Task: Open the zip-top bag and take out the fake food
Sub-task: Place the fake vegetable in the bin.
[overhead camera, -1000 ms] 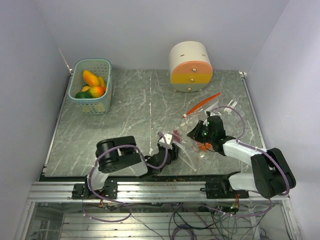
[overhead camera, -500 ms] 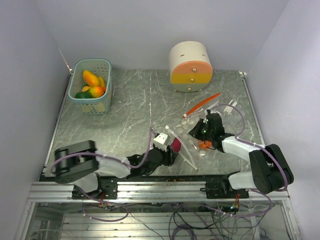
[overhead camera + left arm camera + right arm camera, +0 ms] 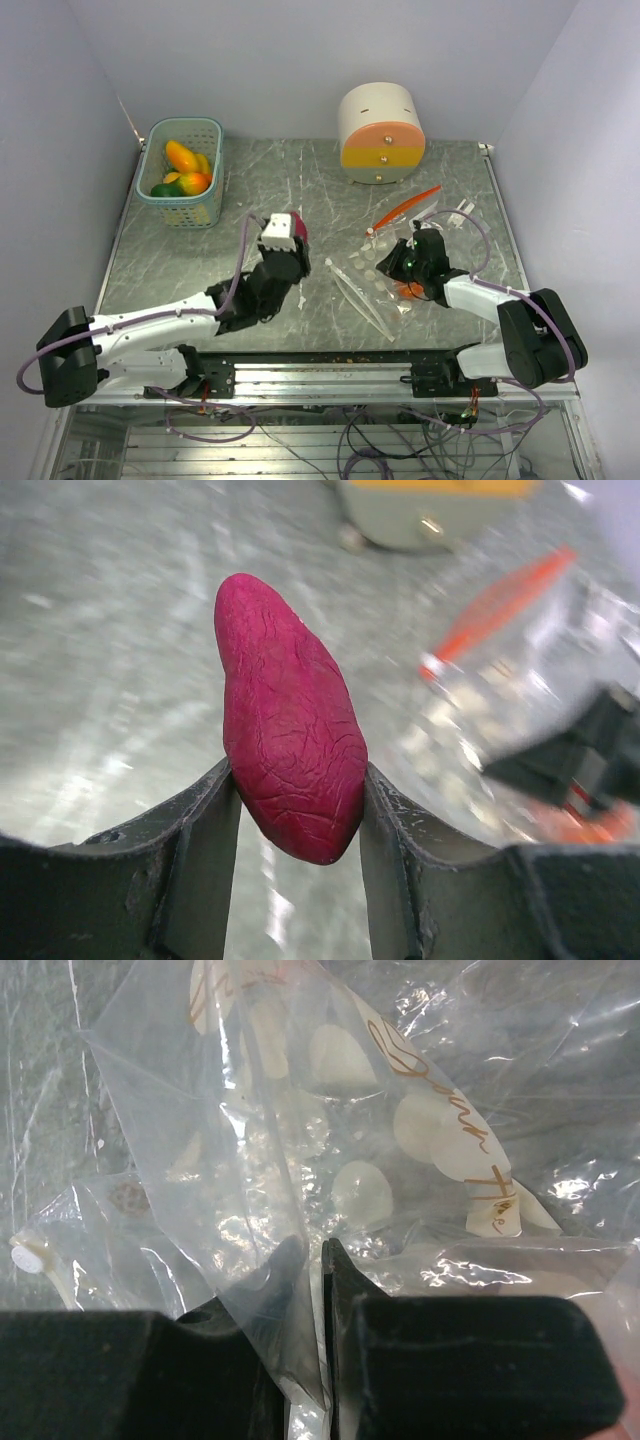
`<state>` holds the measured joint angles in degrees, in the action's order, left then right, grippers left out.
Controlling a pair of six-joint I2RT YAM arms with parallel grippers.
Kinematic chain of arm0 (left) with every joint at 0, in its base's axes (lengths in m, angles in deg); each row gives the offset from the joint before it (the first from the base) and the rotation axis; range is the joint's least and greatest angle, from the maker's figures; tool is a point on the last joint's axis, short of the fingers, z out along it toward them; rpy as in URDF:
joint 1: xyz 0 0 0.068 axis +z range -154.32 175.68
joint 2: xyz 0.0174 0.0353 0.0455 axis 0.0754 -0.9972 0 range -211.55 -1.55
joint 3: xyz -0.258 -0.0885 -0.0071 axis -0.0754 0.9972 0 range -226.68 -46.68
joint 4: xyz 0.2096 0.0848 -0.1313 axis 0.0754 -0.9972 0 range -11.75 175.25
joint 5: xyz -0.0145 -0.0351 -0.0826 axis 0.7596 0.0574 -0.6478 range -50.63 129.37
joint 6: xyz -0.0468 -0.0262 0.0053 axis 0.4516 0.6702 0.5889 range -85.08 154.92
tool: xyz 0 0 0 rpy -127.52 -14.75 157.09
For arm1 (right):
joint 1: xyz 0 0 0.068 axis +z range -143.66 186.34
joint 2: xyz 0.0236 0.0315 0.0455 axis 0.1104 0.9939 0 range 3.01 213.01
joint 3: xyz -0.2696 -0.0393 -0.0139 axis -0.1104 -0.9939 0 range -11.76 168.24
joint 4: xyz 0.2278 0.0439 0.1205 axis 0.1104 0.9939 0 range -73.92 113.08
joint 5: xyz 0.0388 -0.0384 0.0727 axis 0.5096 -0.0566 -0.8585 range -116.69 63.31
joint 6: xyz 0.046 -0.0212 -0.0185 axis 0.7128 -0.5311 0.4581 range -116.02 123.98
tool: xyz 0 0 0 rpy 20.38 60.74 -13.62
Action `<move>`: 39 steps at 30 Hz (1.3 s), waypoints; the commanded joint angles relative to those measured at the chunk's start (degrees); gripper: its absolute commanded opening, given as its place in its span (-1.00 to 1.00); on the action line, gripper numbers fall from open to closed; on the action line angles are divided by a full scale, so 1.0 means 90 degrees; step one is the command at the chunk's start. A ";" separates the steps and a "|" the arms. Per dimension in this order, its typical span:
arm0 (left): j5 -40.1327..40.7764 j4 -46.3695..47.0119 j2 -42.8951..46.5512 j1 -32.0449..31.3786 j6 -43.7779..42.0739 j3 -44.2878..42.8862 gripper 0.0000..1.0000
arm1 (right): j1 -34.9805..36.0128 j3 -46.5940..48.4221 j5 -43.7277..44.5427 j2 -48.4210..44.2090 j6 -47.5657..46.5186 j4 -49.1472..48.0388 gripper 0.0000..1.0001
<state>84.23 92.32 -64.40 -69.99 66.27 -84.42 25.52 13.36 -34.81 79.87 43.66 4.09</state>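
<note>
A dark red, wrinkled piece of fake food is pinched between the fingers of my left gripper, which is shut on it. In the top view that gripper holds the red piece above the table, left of the zip-top bag. The bag is clear plastic with an orange zip strip and lies crumpled at centre right. My right gripper is shut on a fold of the bag's film. An orange piece shows through the bag beside the right gripper.
A teal basket at the back left holds several yellow, orange and green fruits. A large cream-and-orange round container stands at the back centre. Walls close in the table on three sides.
My left arm has carried the red piece out of the bag, up and to the left. The right gripper has closed a little more on the bag's film and stayed put.
</note>
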 commanded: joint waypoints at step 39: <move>-0.0880 -0.0529 -0.0845 0.3389 -0.0534 -0.1476 0.98 | -0.0021 0.0118 0.0068 -0.1272 -0.0334 0.0543 0.23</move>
<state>76.38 85.37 -77.38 -30.65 58.20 -106.01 25.52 13.04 -36.32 76.33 42.08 3.98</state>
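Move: Ahead and to the left of the left hand, which already holds the purple fake vegetable, is the bin, its middle about 28 cm forward, 28 cm left and 12 cm lower. From that same hand the round-topped chest stands some 35 cm forward and 20 cm right; the bag's red strip lies about 20 cm forward, 23 cm right and 19 cm below. From the right hand, still pinching the clear bag, the bin is roughly 23 cm forward and 45 cm left. Swinging fast forward and left towards the bin, the left hand carries the vegetable about 25 cm each way, arching some 7 cm up then sinking, and turns about 45 degrees counter-clockwise. It opens wide over the bin to let go, then swings back right and back, rising and partly unturning. Late on, the right hand, near-still until then, opens partway off the bag film and starts to lift. ##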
